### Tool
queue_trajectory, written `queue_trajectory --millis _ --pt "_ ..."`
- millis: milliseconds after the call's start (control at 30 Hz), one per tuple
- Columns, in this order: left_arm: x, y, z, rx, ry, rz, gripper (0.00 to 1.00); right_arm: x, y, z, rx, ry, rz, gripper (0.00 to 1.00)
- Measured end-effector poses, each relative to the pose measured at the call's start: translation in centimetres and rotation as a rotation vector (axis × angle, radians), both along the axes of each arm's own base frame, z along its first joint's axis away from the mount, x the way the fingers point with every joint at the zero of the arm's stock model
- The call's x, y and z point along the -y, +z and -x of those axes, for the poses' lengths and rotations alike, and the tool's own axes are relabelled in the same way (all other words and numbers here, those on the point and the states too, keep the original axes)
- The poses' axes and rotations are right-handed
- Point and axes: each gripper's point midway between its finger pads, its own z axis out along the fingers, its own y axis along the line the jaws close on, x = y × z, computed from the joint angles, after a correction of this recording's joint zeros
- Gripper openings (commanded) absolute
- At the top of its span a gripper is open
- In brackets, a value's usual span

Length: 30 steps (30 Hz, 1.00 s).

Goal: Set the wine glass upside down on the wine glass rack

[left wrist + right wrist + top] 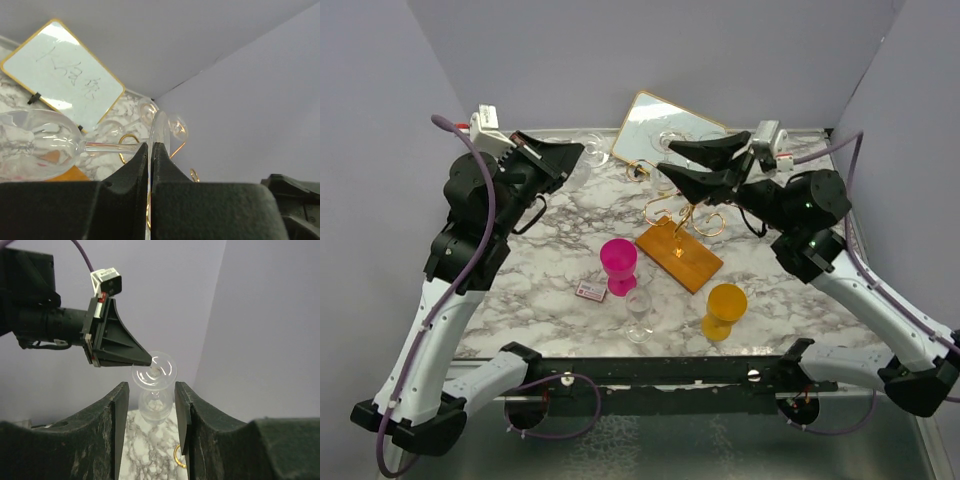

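My left gripper (572, 156) is shut on the foot rim of a clear wine glass (593, 152), held above the table's back left. In the left wrist view the stem runs sideways from the gripper (150, 146) to the bowl of the wine glass (35, 150). The right gripper (665, 162) is open and points left at the glass, a short gap away. Seen from the right wrist, the wine glass (154, 371) shows foot-first beyond the open gripper (151, 392). The gold wire wine glass rack (682, 212) stands on its wooden base (680, 257) at mid-table.
A gold-framed whiteboard (665, 125) leans at the back. A pink goblet (618, 265), a yellow goblet (725, 308) and a second clear glass (639, 312) stand in front of the rack. A small card (590, 291) lies beside the pink goblet.
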Motion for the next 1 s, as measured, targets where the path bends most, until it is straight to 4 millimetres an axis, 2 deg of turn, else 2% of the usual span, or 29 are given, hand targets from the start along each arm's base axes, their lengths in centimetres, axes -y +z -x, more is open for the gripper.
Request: queue_trajectory --millis 233,333,467,600,767,1000 --pt "1.7 -5.3 0.5 -0.12 -0.097 -0.01 0.0 3.7 -0.9 1.0 -0.126 -0.093 -0.048 0.4" --pt "2.4 -7.1 1.2 -0.172 -0.145 0.011 0.0 4.7 -1.7 0.7 -0.183 -0.133 -0.068 0.39" --pt "3.8 -9.2 1.9 -0.246 -0.224 0.038 0.0 5.0 -2.7 0.3 -0.236 -0.16 -0.07 0.38" --pt "4.9 -9.6 2.2 -0.275 -0.288 0.061 0.0 5.0 -3.7 -0.1 -0.28 -0.172 -0.059 0.38" --pt "5.8 -8.5 2.3 -0.246 -0.34 0.116 0.0 5.0 -4.2 -0.3 -0.316 -0.176 -0.062 0.37" --pt "7.1 -8.5 1.3 -0.256 -0.384 0.17 0.0 5.5 -4.4 -0.1 -0.34 -0.183 -0.079 0.37"
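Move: The left hand still grips the upside-down glass by its foot; the rack's empty left hook lies about 10 cm to its right, 3 cm ahead and some 11 cm below. The front-left hook is roughly 15 cm right and 4 cm back, at similar height; the glass hanging at the rear is about 17 cm right, 9 cm ahead, 18 cm down. From the empty right hand the left hook lies about 6 cm ahead, 5 cm left, 12 cm below. Left hand lowers its glass about 8 cm and rightwards towards the left hook; open right hand withdraws right. ##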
